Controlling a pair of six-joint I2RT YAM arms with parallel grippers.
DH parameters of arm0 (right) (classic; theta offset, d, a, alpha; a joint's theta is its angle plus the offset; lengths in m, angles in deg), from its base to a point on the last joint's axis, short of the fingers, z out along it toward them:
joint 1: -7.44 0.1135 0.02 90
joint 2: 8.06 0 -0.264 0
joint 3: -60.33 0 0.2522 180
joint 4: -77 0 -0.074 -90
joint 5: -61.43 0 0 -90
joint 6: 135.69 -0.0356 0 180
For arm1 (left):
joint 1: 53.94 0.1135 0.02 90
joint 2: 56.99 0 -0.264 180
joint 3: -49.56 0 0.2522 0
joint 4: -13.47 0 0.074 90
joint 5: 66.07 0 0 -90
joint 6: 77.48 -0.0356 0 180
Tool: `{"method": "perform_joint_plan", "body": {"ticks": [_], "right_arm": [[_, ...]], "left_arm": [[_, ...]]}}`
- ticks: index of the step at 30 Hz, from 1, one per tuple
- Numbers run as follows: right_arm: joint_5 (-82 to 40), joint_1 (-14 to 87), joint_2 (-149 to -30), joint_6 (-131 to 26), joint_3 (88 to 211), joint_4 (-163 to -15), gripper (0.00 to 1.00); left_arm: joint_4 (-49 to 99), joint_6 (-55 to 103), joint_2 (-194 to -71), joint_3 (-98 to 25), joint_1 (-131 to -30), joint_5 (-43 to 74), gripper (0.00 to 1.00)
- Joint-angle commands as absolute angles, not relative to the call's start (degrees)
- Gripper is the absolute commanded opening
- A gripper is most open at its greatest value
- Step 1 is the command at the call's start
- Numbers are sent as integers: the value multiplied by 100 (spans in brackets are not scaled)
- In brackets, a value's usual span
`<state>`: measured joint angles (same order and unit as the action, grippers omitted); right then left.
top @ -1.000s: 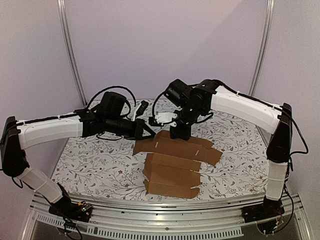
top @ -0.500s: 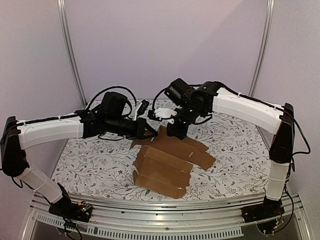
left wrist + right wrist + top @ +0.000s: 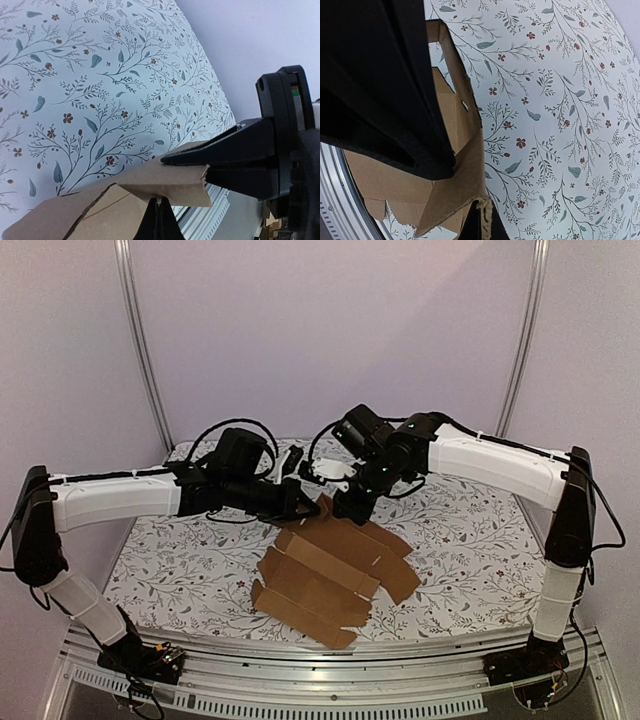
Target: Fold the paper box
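The paper box (image 3: 322, 572) is a flat brown die-cut sheet with creases and flaps, lying askew mid-table with its far edge raised. My left gripper (image 3: 307, 508) and right gripper (image 3: 345, 510) meet at that far edge, close together, each shut on the cardboard. In the left wrist view my left gripper (image 3: 160, 212) pinches the edge of a folded-over flap of the paper box (image 3: 150, 182), and the right gripper's fingers (image 3: 225, 150) lie on top of it. In the right wrist view my right gripper (image 3: 483, 220) clamps a frayed corner of the paper box (image 3: 470, 170); the left gripper (image 3: 380, 90) fills the upper left.
A floral cloth covers the table (image 3: 180, 570). A white round piece (image 3: 330, 471) and a small black part (image 3: 292, 456) behind the grippers belong to my arms. A metal rail (image 3: 300, 655) runs along the near edge.
Both grippers have barely moved, still holding the far edge. The sheet has swung round, its near end sliding left towards the front.
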<state>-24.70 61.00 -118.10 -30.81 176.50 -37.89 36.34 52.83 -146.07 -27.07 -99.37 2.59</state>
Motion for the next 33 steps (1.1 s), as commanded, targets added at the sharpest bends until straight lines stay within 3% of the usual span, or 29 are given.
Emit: {"method": "perform_joint_plan", "body": {"ticks": [1,20,33], "right_arm": [[-2137,6131,-11546,-3308,17580,-4157,0],[-2558,6130,-11318,-3198,17296,-4121,0],[-2589,6128,-11265,-3447,17068,-4253,0]], "left_arm": [[3524,5321,-14761,-2920,-10058,338,0],[5532,4374,-13588,-3029,-10034,2052,0],[5870,4708,-12911,-2246,-10043,2208,0]]}}
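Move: The left end flap of the raised box wall lies some 5 cm to the left of my left fingertips, 1 cm back and 3 cm lower. The small panel my right hand pinches is about 3 cm to their right, 1 cm back and just below; the box's lower panels spread roughly 9 cm back and 12 cm down. From my right hand, that left end flap lies about 10 cm left, 1 cm ahead and slightly lower. I keep my left fingers shut and bring them off the small panel they are pressing, swinging about 9 cm left, rising some 4 cm over the left end flap, then dipping again near its outer end while the hand turns some 20 degrees. My right hand keeps its pinch on the cardboard and stays nearly in place, bobbing up about 1 cm and back. ##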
